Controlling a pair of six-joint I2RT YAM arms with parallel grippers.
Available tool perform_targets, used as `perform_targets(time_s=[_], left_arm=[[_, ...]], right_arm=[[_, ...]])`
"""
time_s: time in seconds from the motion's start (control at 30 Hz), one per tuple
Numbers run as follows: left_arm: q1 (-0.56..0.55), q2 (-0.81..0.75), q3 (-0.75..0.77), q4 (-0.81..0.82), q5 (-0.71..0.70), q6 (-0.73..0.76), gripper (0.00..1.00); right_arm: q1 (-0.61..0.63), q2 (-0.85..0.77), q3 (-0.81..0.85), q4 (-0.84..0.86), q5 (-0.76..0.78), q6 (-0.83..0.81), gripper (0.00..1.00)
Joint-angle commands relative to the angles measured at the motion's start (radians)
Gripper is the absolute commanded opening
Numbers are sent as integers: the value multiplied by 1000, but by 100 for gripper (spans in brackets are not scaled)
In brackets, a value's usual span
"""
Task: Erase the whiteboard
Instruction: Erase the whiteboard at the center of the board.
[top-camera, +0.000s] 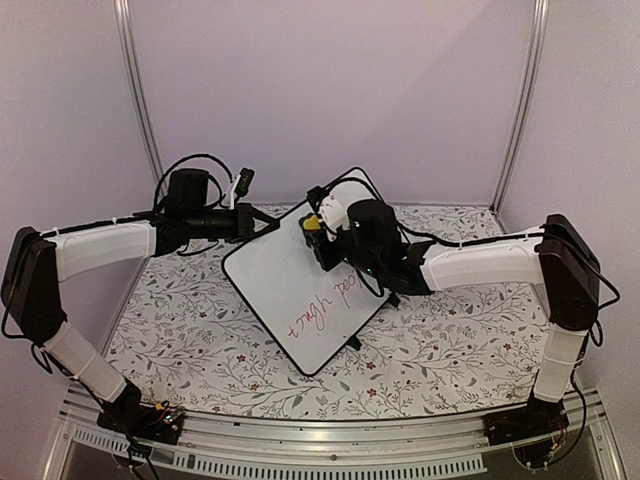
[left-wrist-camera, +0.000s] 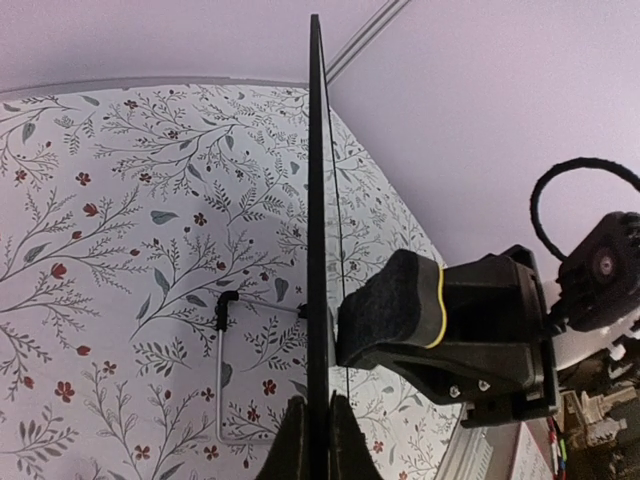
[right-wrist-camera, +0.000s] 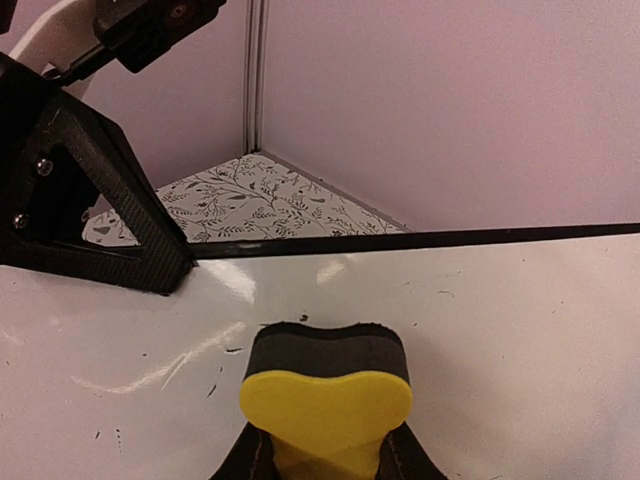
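Note:
The whiteboard (top-camera: 290, 280) stands tilted at mid-table, with red writing (top-camera: 308, 318) on its lower half. My left gripper (top-camera: 268, 225) is shut on the board's upper left edge. In the left wrist view the board (left-wrist-camera: 316, 200) shows edge-on, pinched between my left gripper's (left-wrist-camera: 318, 408) jaws. My right gripper (top-camera: 320, 238) is shut on a yellow-backed black eraser (top-camera: 313, 224), whose felt presses on the board's upper face. In the right wrist view the eraser (right-wrist-camera: 326, 385) sits on the whiteboard (right-wrist-camera: 520, 340), just below its top frame, held in my right gripper (right-wrist-camera: 325, 458).
A floral cloth (top-camera: 200, 330) covers the table. Purple walls with metal posts (top-camera: 135, 90) close the back and sides. A wire stand (left-wrist-camera: 222, 370) juts from the board's rear, and a small black foot (top-camera: 355, 343) shows at its lower edge. Cables loop over both wrists.

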Motion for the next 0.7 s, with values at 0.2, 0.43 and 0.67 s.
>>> perform_targets(time_s=[0.2, 0.43, 0.67], left_arm=[[-13, -16, 17, 25, 28, 29, 0], [-14, -14, 16, 27, 29, 27, 0], [-13, -18, 16, 27, 29, 29, 0]], right_arm=[[-3, -44, -195, 12, -6, 46, 0], [-2, -79, -237, 21, 6, 57, 0], [-5, -45, -139, 16, 15, 25, 0]])
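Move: Back about 7 cm, 7 cm to the right and roughly 13 cm below the right hand, which already holds the eraser against the upper part of the whiteboard, is the near end of the remaining red writing. The left gripper, on the board's edge, is some 8 cm left of the right hand, level in reach and about 2 cm above; the board's top corner is 12 cm ahead, 8 cm right and 3 cm up. From the left hand, that writing lies about 14 cm right, 7 cm back and 14 cm below. Sweeping the eraser down the slanted board, the right hand goes about 5 cm down, 3 cm to the right and a bit over 2 cm back, from near the upper edge towards the red writing. The stroke stops short of the main words, with the grip kept and the fingers tipping down some 5 degrees. The left hand keeps its pinch on the edge and stays practically in place. ##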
